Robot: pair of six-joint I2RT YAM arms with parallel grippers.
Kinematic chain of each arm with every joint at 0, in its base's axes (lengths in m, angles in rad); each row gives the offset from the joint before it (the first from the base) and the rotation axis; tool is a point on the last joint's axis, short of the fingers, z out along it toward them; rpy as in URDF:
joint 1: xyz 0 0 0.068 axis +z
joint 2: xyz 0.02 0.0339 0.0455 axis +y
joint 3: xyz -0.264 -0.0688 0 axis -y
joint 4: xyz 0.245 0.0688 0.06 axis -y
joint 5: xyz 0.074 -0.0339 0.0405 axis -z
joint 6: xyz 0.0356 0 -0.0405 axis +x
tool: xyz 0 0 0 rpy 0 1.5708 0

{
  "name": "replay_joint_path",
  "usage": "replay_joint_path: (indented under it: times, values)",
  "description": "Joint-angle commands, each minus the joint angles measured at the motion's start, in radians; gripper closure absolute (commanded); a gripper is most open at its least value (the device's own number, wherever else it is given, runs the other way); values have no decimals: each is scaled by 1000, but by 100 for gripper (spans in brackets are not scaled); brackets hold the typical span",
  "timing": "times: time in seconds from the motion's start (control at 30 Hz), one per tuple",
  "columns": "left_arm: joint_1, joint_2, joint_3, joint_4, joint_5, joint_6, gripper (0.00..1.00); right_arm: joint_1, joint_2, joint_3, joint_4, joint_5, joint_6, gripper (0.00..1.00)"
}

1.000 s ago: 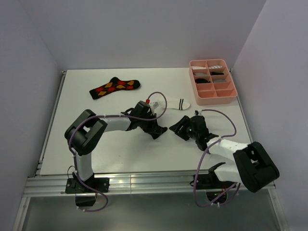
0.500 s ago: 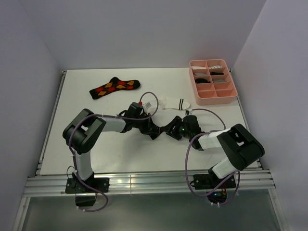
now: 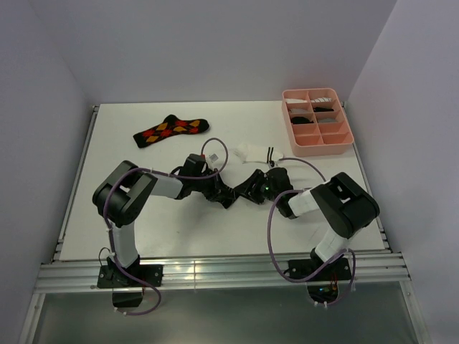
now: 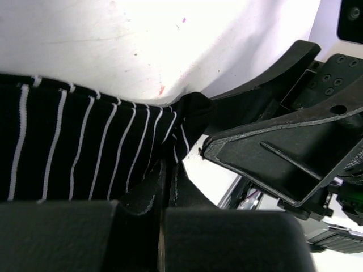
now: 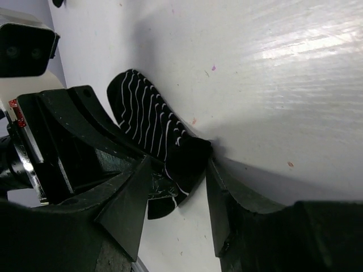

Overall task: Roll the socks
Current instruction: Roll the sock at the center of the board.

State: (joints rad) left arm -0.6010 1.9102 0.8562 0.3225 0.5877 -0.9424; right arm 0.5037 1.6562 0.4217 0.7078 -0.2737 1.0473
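A black sock with thin white stripes [image 4: 85, 144] lies flat on the white table, and my left gripper [image 4: 165, 170] is shut on its edge. Its folded end [image 5: 187, 161] sits between the jaws of my right gripper [image 5: 178, 190], which stand apart around it; the fold touches the right-hand finger [image 5: 224, 192]. Seen from above, the left gripper [image 3: 224, 196] and right gripper [image 3: 248, 191] meet tip to tip mid-table, hiding this sock. A short white sock with black cuff stripes [image 3: 254, 151] lies just behind them. The argyle sock [image 3: 171, 130] lies at the back left.
A pink compartment tray [image 3: 338, 144] with small rolled items stands at the back right. The right arm's cable [image 3: 271, 229] loops over the table near its base. Grey walls close in the table on three sides.
The right arm has swung left to the left gripper, and its jaws now straddle the striped sock's end, slightly narrower. The left gripper has shifted a little left, still shut.
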Motion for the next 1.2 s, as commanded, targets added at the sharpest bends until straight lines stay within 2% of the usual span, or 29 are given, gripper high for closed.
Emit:
replay_joint_path:
  times: [0.0, 0.1, 0.3, 0.33, 0.37, 0.5, 0.6, 0.73, 0.93, 1.1, 1.17]
  values:
    - [13, 21, -43, -2, -17, -15, 99, 16, 57, 11, -88, 8, -30, 49]
    - [21, 20, -58, 24, -5, -30, 99, 15, 76, 19, -97, -1, -33, 55]
    - [27, 15, -72, 43, -3, -29, 99, 16, 82, 43, -125, -7, -58, 88]
    - [27, 13, -72, 41, -3, -26, 99, 16, 76, 49, -151, -5, -66, 98]
    - [27, 9, -72, 41, -5, -24, 99, 16, 70, 57, -168, 4, -73, 100]
    - [27, -8, -59, -6, -23, 26, 99, 16, 24, 118, -283, 31, -124, 100]
    - [27, -36, -57, -34, -58, 72, 94, 16, -9, 181, -421, 63, -159, 100]
    - [18, -91, -45, -120, -146, 140, 72, 21, -33, 282, -663, 119, -197, 100]
    - [-17, -200, -31, -197, -331, 221, 54, 41, 7, 474, -930, 183, -245, 100]
    - [-75, -324, -52, -224, -527, 304, 51, 62, 69, 604, -1070, 208, -260, 100]
    - [-132, -365, -66, -218, -626, 336, 50, 67, 88, 634, -1119, 206, -262, 100]
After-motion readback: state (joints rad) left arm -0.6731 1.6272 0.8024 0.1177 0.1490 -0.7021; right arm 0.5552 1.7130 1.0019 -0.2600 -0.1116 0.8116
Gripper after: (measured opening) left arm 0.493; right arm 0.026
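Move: My right hand's half-open fingers straddle the right-hand end of the striped sock's rolled cuff, which lies about 1 cm to the left and 1 cm below. The sock's flat part is some 6 cm left and 3 cm ahead of this hand, the white sock about 13 cm ahead and 6 cm right. From my left hand, still shut on the nearer end of the roll, that right-hand end is about 4 cm right and 1 cm ahead. I lower my right hand about 1 cm and pinch the roll's end, while my left keeps its hold. Then the left opens halfway, lets go and backs off left and up, about 3 cm each way and slightly forward, turning some 25 degrees. Meanwhile my shut right hand goes forward and up, roughly 2.5 cm each, tipping its fingers more steeply down. ##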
